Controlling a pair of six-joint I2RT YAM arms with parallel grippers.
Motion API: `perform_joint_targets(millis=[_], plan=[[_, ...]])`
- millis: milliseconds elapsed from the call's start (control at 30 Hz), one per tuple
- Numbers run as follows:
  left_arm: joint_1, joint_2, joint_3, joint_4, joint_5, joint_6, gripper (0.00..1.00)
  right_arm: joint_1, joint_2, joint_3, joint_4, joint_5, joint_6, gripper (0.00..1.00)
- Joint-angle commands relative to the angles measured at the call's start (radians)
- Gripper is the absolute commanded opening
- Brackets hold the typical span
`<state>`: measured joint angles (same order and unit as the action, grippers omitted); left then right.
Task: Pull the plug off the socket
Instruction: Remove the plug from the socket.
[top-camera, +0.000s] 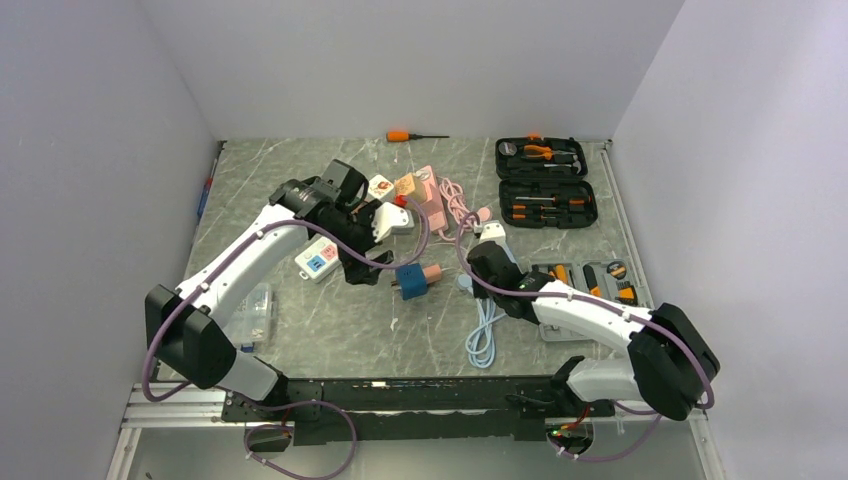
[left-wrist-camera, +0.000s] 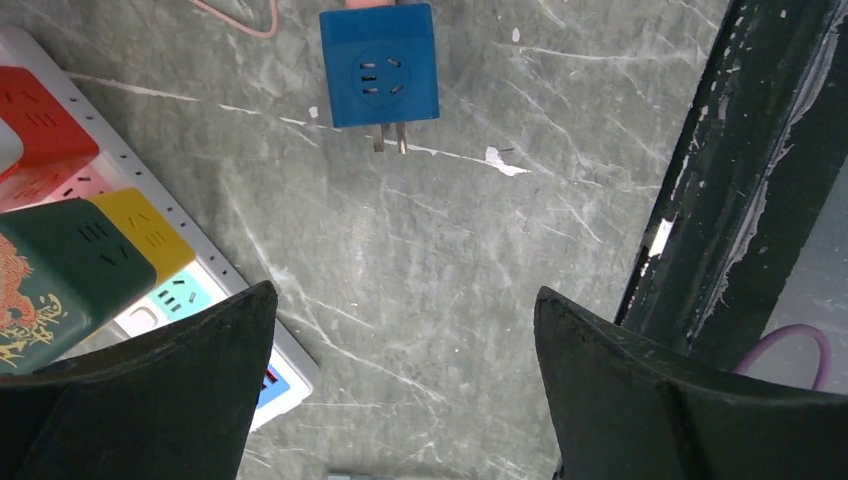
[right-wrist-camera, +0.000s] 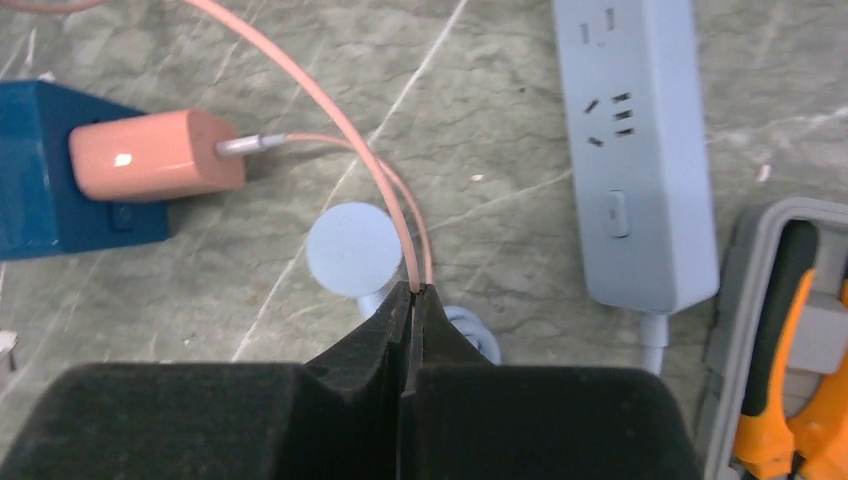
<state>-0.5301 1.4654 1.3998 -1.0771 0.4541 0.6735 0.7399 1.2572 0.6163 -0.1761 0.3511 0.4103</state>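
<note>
The socket is a blue cube (right-wrist-camera: 40, 190) lying on the marble table, also seen as the blue cube (top-camera: 409, 282) and the blue cube (left-wrist-camera: 380, 65). A pink plug (right-wrist-camera: 155, 155) sits pushed into its side, the same pink plug (top-camera: 432, 272) in the top view. Its thin pink cable (right-wrist-camera: 370, 160) loops back to my right gripper (right-wrist-camera: 412, 292), which is shut on the doubled cable just right of the cube; this right gripper (top-camera: 478, 268) is low over the table. My left gripper (left-wrist-camera: 405, 310) hangs open over bare table, left of the cube (top-camera: 372, 262), holding nothing.
A light blue power strip (right-wrist-camera: 635, 150) and its round plug (right-wrist-camera: 352, 250) lie beside my right gripper. A white strip with coloured cube sockets (left-wrist-camera: 150, 240) sits by my left finger. Open tool cases (top-camera: 545, 180) and a tool tray (right-wrist-camera: 790, 340) are on the right, a screwdriver (top-camera: 412, 135) at the back.
</note>
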Motion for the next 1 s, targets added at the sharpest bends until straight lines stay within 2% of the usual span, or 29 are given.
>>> perform_joint_targets(millis=[0,267,400,533,667,833,867,967], plan=[[-0.034,-0.004,0.005,0.048,-0.023,0.019,0.99,-0.011,0.011,0.029,0.033,0.147,0.033,0.00],[-0.085,0.021,0.062,0.033,-0.021,0.021,0.99,-0.073,0.166,0.060,0.133,0.164,0.019,0.00],[-0.092,0.028,0.068,0.034,-0.033,0.023,0.99,-0.104,0.229,0.160,0.167,0.221,-0.031,0.00],[-0.093,0.023,0.059,0.044,-0.044,0.018,0.99,-0.150,0.265,0.267,0.238,0.196,-0.078,0.00],[-0.087,-0.005,0.027,0.113,-0.046,-0.059,0.99,-0.162,0.296,0.324,0.357,0.105,-0.093,0.00],[-0.078,-0.055,-0.033,0.189,-0.081,-0.089,0.99,-0.159,0.322,0.311,0.506,-0.137,-0.049,0.00],[-0.071,-0.058,-0.037,0.183,-0.086,-0.085,0.99,-0.157,0.327,0.308,0.518,-0.220,-0.048,0.00],[-0.038,-0.061,-0.036,0.164,-0.067,-0.085,0.99,-0.125,0.348,0.319,0.502,-0.336,-0.074,0.00]])
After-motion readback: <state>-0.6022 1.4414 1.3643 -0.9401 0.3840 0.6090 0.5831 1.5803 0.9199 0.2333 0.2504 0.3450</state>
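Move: The right hand already pinches the pink cable; its pink plug, seated in the blue socket, lies about 8 cm left, 2 cm ahead and 4 cm below, the socket's middle some 12 cm left and 1 cm ahead. The light-blue round plug is 2 cm left, 1 cm ahead; the pink power strip is some 16 cm ahead, 8 cm left. From the left hand, the pink plug is about 13 cm right, 3 cm ahead and 16 cm below. Still pinching the pink cable, the right hand dips right, then sweeps up and left, about 14 cm forward overall. ##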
